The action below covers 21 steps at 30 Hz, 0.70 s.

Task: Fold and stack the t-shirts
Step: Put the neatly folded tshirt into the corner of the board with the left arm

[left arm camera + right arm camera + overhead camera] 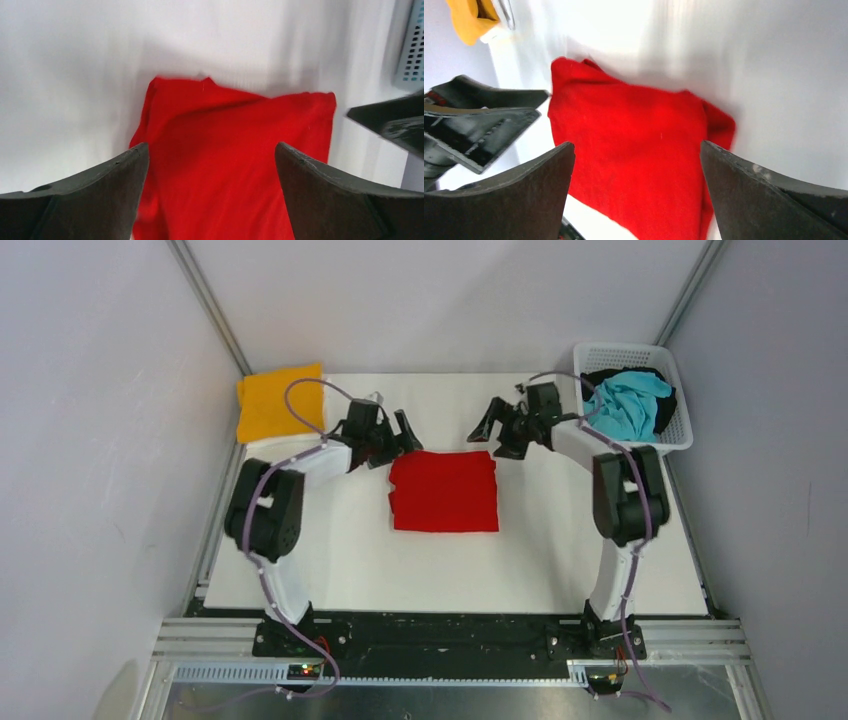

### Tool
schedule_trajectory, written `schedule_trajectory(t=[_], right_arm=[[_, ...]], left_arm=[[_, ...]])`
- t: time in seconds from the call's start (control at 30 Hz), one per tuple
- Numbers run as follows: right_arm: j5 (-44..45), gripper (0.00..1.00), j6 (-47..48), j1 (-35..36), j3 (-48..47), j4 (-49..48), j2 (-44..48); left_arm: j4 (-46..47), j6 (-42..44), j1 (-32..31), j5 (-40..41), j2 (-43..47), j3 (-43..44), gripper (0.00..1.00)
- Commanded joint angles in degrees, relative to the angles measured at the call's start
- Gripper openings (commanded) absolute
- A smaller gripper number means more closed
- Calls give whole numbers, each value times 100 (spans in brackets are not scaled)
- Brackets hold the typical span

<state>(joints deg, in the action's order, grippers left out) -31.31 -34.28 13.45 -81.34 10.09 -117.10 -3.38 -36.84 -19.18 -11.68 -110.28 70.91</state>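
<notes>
A bright red t-shirt (444,491) lies folded into a rectangle in the middle of the white table; it also shows in the left wrist view (230,160) and the right wrist view (634,160). An orange-yellow t-shirt (279,402) lies folded at the far left, on top of something white. My left gripper (405,432) is open and empty, above the red shirt's far left corner. My right gripper (491,430) is open and empty, above its far right corner. A turquoise t-shirt (628,404) and a black t-shirt (612,374) sit in the basket.
A white plastic lattice basket (682,424) stands at the far right corner. Metal frame rails run along the table's left and right sides and the enclosure walls stand close behind.
</notes>
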Motion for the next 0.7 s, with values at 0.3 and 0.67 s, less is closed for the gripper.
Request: schedule_trajectory(t=[0.3,0.67], right_arm=[[2406,99,83,-514,3523,46,5240],[1030,99,-116,-1217,4139,471,6239]], left_arm=[[-179,-39,89,1602,3583,-2274,100],[147,-60,-150,799,1627,-1794,100]])
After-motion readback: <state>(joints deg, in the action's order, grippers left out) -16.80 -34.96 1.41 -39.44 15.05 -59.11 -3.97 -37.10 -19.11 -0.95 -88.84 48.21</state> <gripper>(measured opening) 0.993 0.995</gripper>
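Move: The folded red t-shirt's middle lies about 10 cm back and 8 cm to the right of the left hand, some 4 cm below it; that hand hovers low at the shirt's far left corner. The orange stack sits roughly 12 cm ahead and 30 cm to its left. From the right hand, at the far right corner, the shirt's middle is about 10 cm back and 9 cm left, and the white basket about 12 cm ahead and 36 cm right. Already leaving the shirt's far edge, the left hand hops about 8 cm back and 6 cm left, up some 13 cm and down again to its starting height at the shirt's left edge, fingers wide open; its wrist tips up, then levels back. The right hand sweeps back and right, away from the shirt, rising steeply, then sinking halfway and turning clockwise, open too. ##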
